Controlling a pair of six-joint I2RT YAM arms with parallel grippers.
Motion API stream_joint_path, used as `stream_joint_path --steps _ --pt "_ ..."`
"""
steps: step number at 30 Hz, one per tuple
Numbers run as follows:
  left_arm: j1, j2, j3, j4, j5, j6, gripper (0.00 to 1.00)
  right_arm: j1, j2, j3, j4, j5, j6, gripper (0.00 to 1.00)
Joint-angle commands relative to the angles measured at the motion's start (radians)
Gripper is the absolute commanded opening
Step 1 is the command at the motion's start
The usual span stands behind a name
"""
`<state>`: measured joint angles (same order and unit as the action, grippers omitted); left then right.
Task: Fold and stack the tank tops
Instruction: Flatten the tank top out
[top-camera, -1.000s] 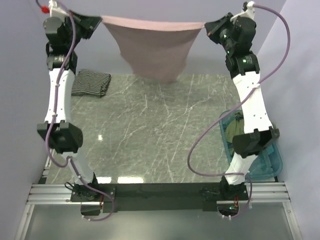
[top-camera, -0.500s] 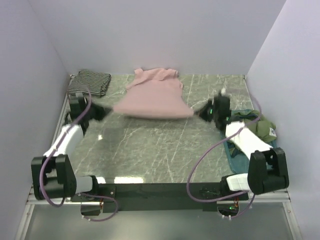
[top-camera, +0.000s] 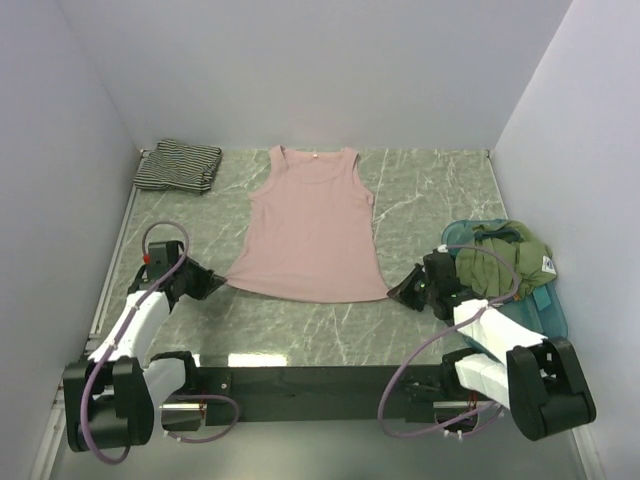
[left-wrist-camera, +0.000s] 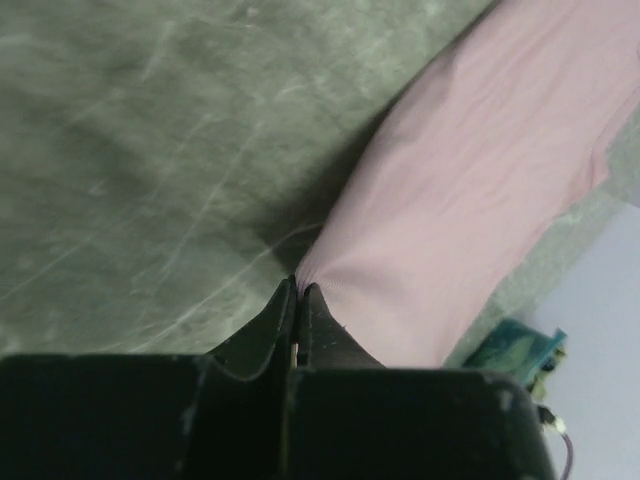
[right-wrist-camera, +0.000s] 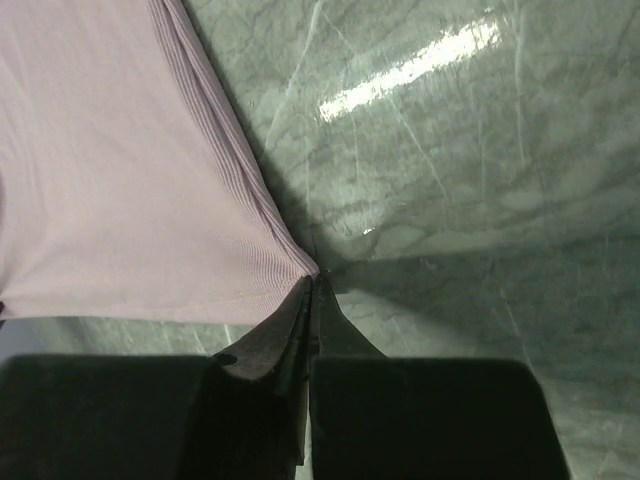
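Note:
The mauve-pink tank top lies spread flat on the marble table, neck toward the back wall. My left gripper is shut on its near left hem corner, the fabric pinched between the fingertips. My right gripper is shut on the near right hem corner, where the ribbed pink cloth ends at the gripper. The striped black-and-white tank top sits folded at the back left corner.
A teal tray stands at the right edge of the table with an olive-green garment heaped in it, just beside my right arm. Side walls close in on both sides.
Both arms swung down from high at the back to low at the front, carrying the pink top. It went from hanging stretched in the air to lying flat on the table.

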<state>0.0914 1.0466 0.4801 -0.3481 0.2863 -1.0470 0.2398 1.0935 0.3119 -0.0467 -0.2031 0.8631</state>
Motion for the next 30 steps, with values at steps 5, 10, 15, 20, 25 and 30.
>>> stream_joint_path --steps 5,10,15,20,25,30 --pt "0.007 -0.01 0.066 -0.183 -0.228 0.048 0.01 0.085 -0.101 -0.02 -0.065 0.05 0.014 0.0" --pt "0.03 0.128 0.126 -0.146 -0.278 0.064 0.01 0.311 -0.161 -0.007 -0.108 0.154 0.122 0.0" --pt "0.12 0.285 0.202 -0.126 -0.337 0.082 0.01 0.553 -0.066 0.021 -0.042 0.192 0.247 0.0" --pt "0.289 0.357 0.297 -0.127 -0.342 0.1 0.01 0.757 0.144 0.162 0.041 0.202 0.295 0.0" --pt "0.361 0.418 0.437 -0.126 -0.305 0.097 0.01 0.855 0.357 0.419 0.04 0.177 0.203 0.0" --pt "0.363 0.484 0.489 -0.115 -0.296 0.073 0.01 0.865 0.572 0.577 0.117 0.041 0.182 0.0"
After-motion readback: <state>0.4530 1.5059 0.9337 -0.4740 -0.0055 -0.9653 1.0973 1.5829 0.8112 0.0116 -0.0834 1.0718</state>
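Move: The left hand holds the pink tank top's near left hem corner; the tank top's middle lies about 16 cm ahead of it, 23 cm to its right and some 5 cm lower. From the right hand, on the other hem corner, that middle is roughly 19 cm ahead, 20 cm to the left and 3 cm below. The striped stack sits about 33 cm ahead of the left hand and 13 cm to its left; the teal bin is some 31 cm to the right hand's right and 2 cm ahead. Both grippers keep their pinch on the two hem corners and swing the hem to the left. The right hand sweeps about 26 cm left, first drawing back some 11 cm and rising a little late; the left dips about 4 cm and comes up again as it goes some 18 cm left, ending farther forward. Both turn counter-clockwise, the right more. ##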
